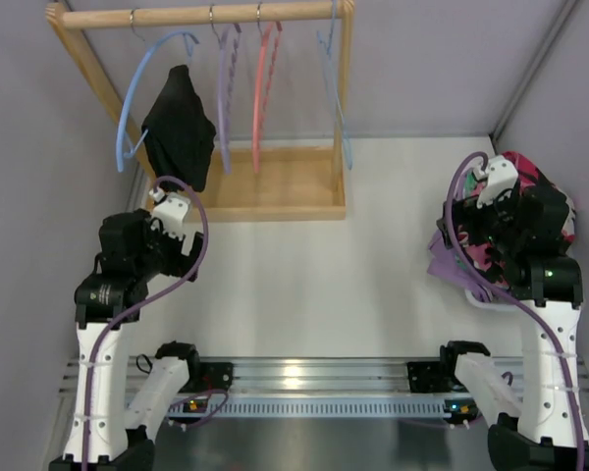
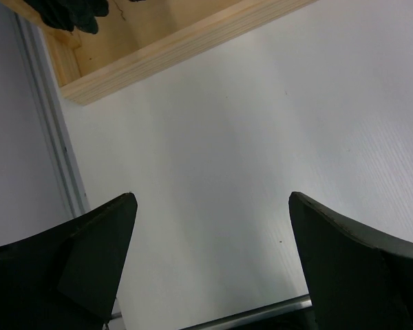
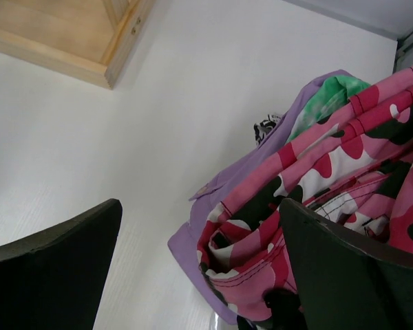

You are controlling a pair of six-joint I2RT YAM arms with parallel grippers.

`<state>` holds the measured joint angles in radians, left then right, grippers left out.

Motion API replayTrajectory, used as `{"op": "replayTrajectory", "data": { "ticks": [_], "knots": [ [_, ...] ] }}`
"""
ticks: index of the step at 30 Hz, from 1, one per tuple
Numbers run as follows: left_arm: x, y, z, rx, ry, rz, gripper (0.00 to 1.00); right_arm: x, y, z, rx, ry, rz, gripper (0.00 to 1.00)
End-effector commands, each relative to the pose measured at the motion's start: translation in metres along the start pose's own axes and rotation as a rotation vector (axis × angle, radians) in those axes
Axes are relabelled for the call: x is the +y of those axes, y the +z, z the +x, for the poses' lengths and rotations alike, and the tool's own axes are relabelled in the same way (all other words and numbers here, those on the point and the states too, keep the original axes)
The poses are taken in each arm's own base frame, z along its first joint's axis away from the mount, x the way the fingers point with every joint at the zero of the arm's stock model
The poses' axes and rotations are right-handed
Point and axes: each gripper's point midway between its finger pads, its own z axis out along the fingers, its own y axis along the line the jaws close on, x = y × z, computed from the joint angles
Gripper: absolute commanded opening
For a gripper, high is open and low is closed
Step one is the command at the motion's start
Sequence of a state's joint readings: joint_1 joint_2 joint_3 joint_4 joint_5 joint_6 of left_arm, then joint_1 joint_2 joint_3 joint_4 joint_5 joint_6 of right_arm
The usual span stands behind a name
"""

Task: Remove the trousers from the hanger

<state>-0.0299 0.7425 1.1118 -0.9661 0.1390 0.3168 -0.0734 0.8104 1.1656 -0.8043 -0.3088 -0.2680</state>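
Note:
The black trousers (image 1: 181,128) hang limp over the light blue hanger (image 1: 137,93), which hooks on the wooden rail at the far left of the rack. A bit of the trousers (image 2: 69,14) shows at the top left of the left wrist view. My left gripper (image 1: 167,206) is open and empty, just in front of the rack base and below the trousers; in the left wrist view (image 2: 210,227) only white table lies between its fingers. My right gripper (image 1: 491,182) is open and empty over the clothes heap at the right; it shows wide apart in the right wrist view (image 3: 199,234).
The wooden rack (image 1: 275,196) stands at the back left, carrying a purple hanger (image 1: 226,88), a red hanger (image 1: 265,88) and a thin pale blue hanger (image 1: 332,88). A pink, black and white patterned clothes heap (image 3: 330,179) on purple cloth lies at the right. Walls close both sides.

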Motion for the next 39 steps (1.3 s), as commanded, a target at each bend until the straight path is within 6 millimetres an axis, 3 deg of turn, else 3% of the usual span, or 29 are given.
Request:
{"op": "replayTrajectory", "data": {
  "ticks": [1, 5, 7, 8, 9, 11, 12, 14, 15, 16, 18, 20, 22, 23, 25, 27, 30, 34, 39],
  "knots": [
    [-0.017, -0.012, -0.022, -0.061, 0.025, 0.113, 0.99, 0.005, -0.002, -0.004, -0.021, -0.007, -0.018, 0.99],
    [-0.037, -0.033, -0.068, -0.16, 0.036, 0.264, 0.99, 0.006, 0.0, -0.002, -0.011, -0.002, -0.025, 0.99],
    [-0.045, -0.055, -0.103, -0.256, 0.034, 0.325, 0.99, 0.005, 0.002, -0.001, -0.005, -0.004, -0.027, 0.99],
    [-0.046, -0.052, -0.114, -0.259, 0.022, 0.356, 0.99, 0.004, 0.002, -0.001, -0.003, -0.004, -0.023, 0.99],
    [-0.046, -0.068, -0.137, -0.32, 0.017, 0.364, 0.99, 0.004, 0.002, -0.001, 0.0, -0.003, -0.022, 0.99],
    [-0.05, -0.065, -0.158, -0.325, -0.034, 0.426, 0.99, 0.004, 0.004, 0.0, 0.005, 0.0, -0.025, 0.99],
    [-0.046, -0.079, -0.183, -0.382, -0.032, 0.419, 0.98, 0.004, 0.005, 0.001, 0.009, 0.0, -0.028, 1.0],
    [-0.041, -0.086, -0.208, -0.41, -0.097, 0.423, 0.97, 0.004, 0.008, 0.002, 0.022, 0.007, -0.033, 0.99],
    [-0.035, -0.074, -0.221, -0.4, -0.132, 0.422, 0.96, 0.004, 0.009, 0.002, 0.02, 0.007, -0.037, 0.99],
    [-0.028, -0.092, -0.248, -0.495, -0.122, 0.395, 0.97, 0.004, 0.012, 0.004, 0.031, 0.012, -0.038, 0.99],
    [-0.016, -0.086, -0.271, -0.529, -0.204, 0.363, 0.98, 0.003, 0.014, 0.003, 0.033, 0.015, -0.04, 0.99],
    [0.002, -0.093, -0.3, -0.621, -0.247, 0.295, 0.99, 0.002, 0.016, 0.003, 0.039, 0.017, -0.041, 0.99],
    [0.016, -0.082, -0.315, -0.634, -0.327, 0.256, 0.98, 0.002, 0.017, 0.001, 0.035, 0.02, -0.041, 0.99],
    [0.024, -0.094, -0.329, -0.691, -0.339, 0.224, 0.97, 0.002, 0.017, 0.001, 0.035, 0.017, -0.041, 0.99],
    [0.05, -0.085, -0.337, -0.713, -0.411, 0.106, 0.97, 0.002, 0.018, 0.001, 0.04, 0.015, -0.044, 0.99],
    [0.074, -0.09, -0.343, -0.759, -0.452, -0.004, 0.97, 0.001, 0.019, 0.002, 0.044, 0.011, -0.044, 0.99],
    [0.093, -0.095, -0.344, -0.792, -0.48, -0.104, 0.97, 0.001, 0.02, 0.002, 0.052, 0.006, -0.046, 0.99],
    [0.137, -0.093, -0.326, -0.773, -0.553, -0.32, 0.96, 0.003, 0.023, 0.002, 0.052, 0.02, -0.06, 0.99],
    [0.163, -0.069, -0.303, -0.68, -0.56, -0.418, 0.94, 0.004, 0.024, 0.001, 0.048, 0.024, -0.068, 0.99]
  ]
}}
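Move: The blue hanger holding the black trousers is about 26 cm ahead of the left hand, some 3 cm to its left and about 10 cm higher. The trousers hang about 27 cm ahead, 1 cm to the left and roughly 3 cm below the hand; the purple hanger is about 26 cm ahead, 10 cm to the right and 10 cm above. From the right hand, the blue hanger lies about 23 cm ahead, 57 cm left and 6 cm up. The empty left hand climbs some 31 cm towards the rack's top bar, swinging out to the right on the way up and then forward and back left in an arc, while the wrist tips up nearly 40 degrees so the wide-open fingers end level, facing the blue hanger without gripping it. Meanwhile the right hand, open too, eases down about 3 cm and slightly forward over the pink patterned clothes. ##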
